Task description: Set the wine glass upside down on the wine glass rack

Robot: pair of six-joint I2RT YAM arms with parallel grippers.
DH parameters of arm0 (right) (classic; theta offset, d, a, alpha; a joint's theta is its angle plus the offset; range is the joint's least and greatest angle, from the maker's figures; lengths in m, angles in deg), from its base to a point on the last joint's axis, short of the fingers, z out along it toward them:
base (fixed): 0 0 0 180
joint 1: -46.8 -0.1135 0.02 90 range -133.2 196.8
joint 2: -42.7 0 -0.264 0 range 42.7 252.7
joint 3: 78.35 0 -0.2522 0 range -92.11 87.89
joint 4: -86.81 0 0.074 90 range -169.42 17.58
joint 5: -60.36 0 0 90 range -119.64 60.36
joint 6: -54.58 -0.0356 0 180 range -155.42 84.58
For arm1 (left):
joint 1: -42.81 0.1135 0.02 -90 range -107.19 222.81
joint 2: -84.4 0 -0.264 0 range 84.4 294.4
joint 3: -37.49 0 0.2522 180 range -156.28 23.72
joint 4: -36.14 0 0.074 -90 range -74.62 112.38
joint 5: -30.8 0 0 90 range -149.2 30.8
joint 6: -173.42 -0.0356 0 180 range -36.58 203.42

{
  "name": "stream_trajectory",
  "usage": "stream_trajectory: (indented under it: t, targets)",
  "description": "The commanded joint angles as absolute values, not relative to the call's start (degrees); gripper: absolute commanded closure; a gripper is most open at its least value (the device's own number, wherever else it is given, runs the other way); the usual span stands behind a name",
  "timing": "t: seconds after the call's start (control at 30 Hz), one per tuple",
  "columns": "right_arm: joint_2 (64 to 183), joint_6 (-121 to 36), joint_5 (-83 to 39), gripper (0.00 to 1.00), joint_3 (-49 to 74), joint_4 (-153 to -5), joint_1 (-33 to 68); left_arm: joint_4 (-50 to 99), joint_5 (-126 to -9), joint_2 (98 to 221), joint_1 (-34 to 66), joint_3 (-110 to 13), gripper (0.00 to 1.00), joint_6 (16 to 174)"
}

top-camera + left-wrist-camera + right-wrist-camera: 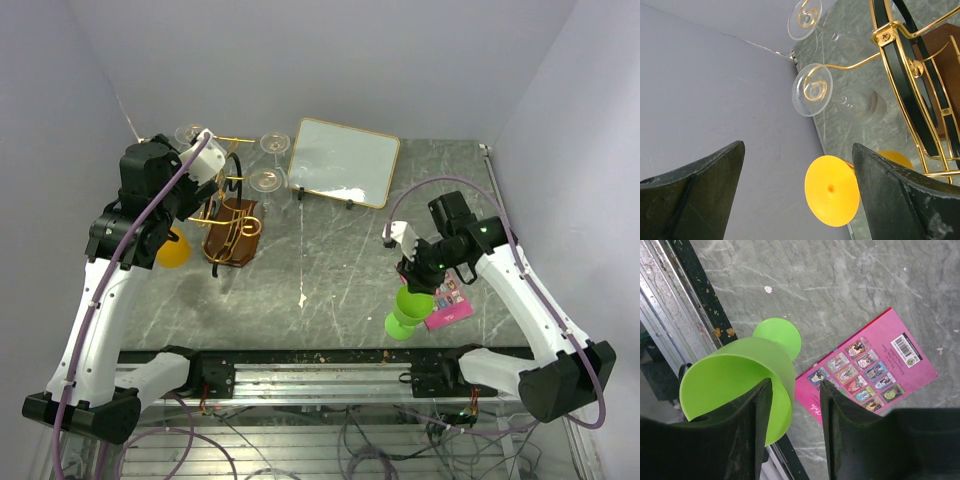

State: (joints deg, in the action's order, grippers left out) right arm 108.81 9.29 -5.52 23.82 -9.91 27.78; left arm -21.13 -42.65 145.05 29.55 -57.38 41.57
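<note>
A green plastic wine glass (408,308) stands upright near the table's front edge, right of centre. My right gripper (416,276) is over it. In the right wrist view its jaws (796,384) straddle the rim of the green wine glass (740,375): one finger is inside the bowl, the other outside, with a gap left to the wall. The wine glass rack (232,230), gold wire on a brown wooden base, stands at the back left with clear glasses (266,180) on its arms. My left gripper (200,200) hangs open beside the rack (883,36), holding nothing (797,147).
An orange glass (172,250) sits left of the rack, its foot (832,190) facing the left wrist camera. A pink book (450,300) lies right of the green glass. A gold-framed white board (345,160) stands at the back. Walls close in on both sides.
</note>
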Motion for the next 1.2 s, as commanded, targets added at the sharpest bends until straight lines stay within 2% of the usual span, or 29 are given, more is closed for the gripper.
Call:
stream_trajectory:
  t: [0.0,0.17,0.37,0.6,0.77,1.17]
  targets:
    - [109.5,6.5,-8.5,0.60,25.1,-12.7,25.6,-19.9,-42.1,144.3,29.9,-57.4,0.02,41.0]
    - [109.9,6.2,-9.0,0.73,25.1,-13.2,24.7,-19.8,-42.0,144.3,29.9,-57.2,0.02,41.1]
    - [110.2,8.0,-9.8,0.99,24.4,-14.1,24.5,-20.1,-42.4,144.6,29.9,-58.2,0.00,42.3]
    - [110.4,11.2,-6.4,1.00,18.2,-14.0,24.5,-19.5,-42.2,145.0,29.9,-58.6,0.01,44.8]
    - [109.9,10.2,-5.5,1.00,12.9,-20.1,24.5,-19.0,-44.3,145.2,29.9,-59.8,0.01,48.6]
    - [111.8,-3.4,-4.0,1.00,-2.0,-38.0,24.5,-19.2,-62.0,148.1,29.9,-66.4,0.01,64.7]
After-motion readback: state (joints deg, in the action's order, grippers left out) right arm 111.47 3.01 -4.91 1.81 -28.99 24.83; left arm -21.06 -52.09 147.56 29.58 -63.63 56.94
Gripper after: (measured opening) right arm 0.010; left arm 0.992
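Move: The green wine glass stands upright just behind the right hand: its middle about 3 cm back, level sideways and some 6 cm below, with the half-closed fingers astride the far wall of its bowl. From this hand the pink book lies roughly 5 cm ahead and 8 cm right, the whiteboard some 29 ahead and 14 left. From the left hand, the green glass is about 52 cm right, 16 back and well below; the rack's middle is some 12 right and 5 ahead. The right fingers, one inside the bowl and one outside, shut and pinch the green glass's wall after easing about 1 cm down. The right hand then lifts it fast, some 17 cm up while going 10 forward and 6 left towards the whiteboard, swinging the fingertips out and upward by about 35 degrees. Late on, the empty, open left hand drifts about 4 cm right and 2 up, rolling its left side down. ##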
